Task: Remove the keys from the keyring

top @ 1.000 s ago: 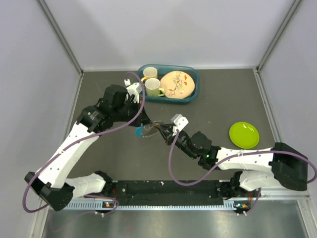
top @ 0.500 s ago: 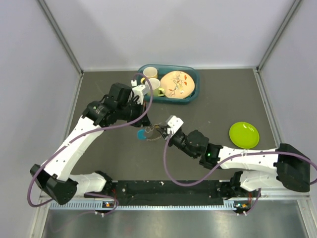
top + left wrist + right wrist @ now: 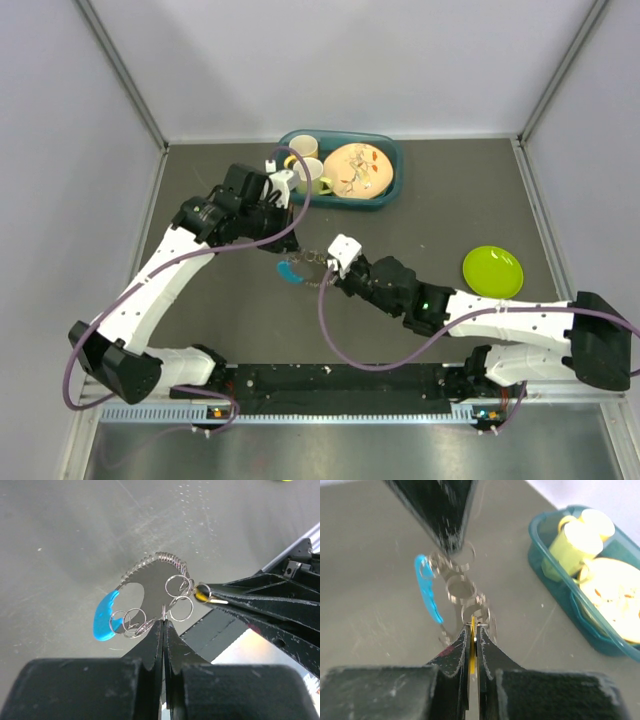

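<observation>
The keys hang between my two grippers well above the dark table. In the left wrist view, my left gripper (image 3: 164,622) is shut on a thin wire loop of the keyring (image 3: 181,608). A teal-blue key head (image 3: 104,622) dangles to its left, and a broad, dark grey curved piece lies behind the loops. My right gripper (image 3: 473,629) is shut on the orange-yellow key head (image 3: 472,641), with the linked loops (image 3: 460,589) and the blue key head (image 3: 427,592) stretched beyond it. From above, the bunch (image 3: 293,272) sits between the left gripper (image 3: 300,254) and the right gripper (image 3: 324,263).
A teal tub (image 3: 392,188) at the back holds two pale yellow mugs (image 3: 310,175) and a patterned plate (image 3: 357,170). A lime-green plate (image 3: 493,272) lies on the table at the right. Grey walls close in both sides.
The right arm has turned and come down a little. The left wrist has come down slightly. The bunch stays pinched between both grippers, its loops now pulled out in a line.
</observation>
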Tool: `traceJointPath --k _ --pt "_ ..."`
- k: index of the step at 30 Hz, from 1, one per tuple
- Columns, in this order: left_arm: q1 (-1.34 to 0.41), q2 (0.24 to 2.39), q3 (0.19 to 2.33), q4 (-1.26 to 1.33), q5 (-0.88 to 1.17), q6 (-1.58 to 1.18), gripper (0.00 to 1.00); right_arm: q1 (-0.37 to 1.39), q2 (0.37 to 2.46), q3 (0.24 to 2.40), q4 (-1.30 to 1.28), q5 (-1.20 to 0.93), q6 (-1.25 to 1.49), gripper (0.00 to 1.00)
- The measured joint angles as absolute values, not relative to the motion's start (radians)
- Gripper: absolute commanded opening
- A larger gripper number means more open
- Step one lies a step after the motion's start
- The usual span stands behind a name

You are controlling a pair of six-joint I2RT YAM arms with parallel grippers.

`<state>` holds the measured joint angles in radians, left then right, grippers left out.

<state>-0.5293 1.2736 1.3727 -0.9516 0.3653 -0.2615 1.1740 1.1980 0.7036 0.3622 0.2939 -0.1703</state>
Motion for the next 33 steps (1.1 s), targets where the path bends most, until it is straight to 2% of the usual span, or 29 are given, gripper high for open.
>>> traceJointPath --k 7,19,24,28,33 --pt "-0.513 1.288 1.378 -0.963 0.301 -0.238 0.0 1.167 1.198 0.703 0.241 0.316 -0.2 0.0" --pt "-0.509 1.288 1.388 -0.981 0.187 -0.236 0.0 1.15 1.145 0.68 0.253 0.326 -0.176 0.0" --pt "-0.501 1.287 1.388 -0.981 0.122 -0.242 0.0 1.043 1.143 0.66 0.241 0.289 -0.071 0.0" --pt "-0.49 1.274 1.386 -0.98 0.045 -0.259 0.0 0.879 1.165 0.628 0.234 0.215 0.077 0.0" --pt "-0.444 1.22 1.319 -0.944 -0.035 -0.285 0.0 0.732 1.298 0.591 0.207 0.178 0.225 0.02"
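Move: The right hand, already pinching the yellow-headed key, heads for bare table about 10 cm ahead, 13 to its right and some 20 below. The carabiner's blue end hangs about 10 cm to its left, level ahead and 5 lower; the tray is roughly 32 cm ahead, 2 right, 15 below. From the left hand, already holding the keyring, that key lies about 8 cm right, 4 back, 2 below. Right hand carries the key down, right and forward some 19 cm; left takes the keyring left and forward. ##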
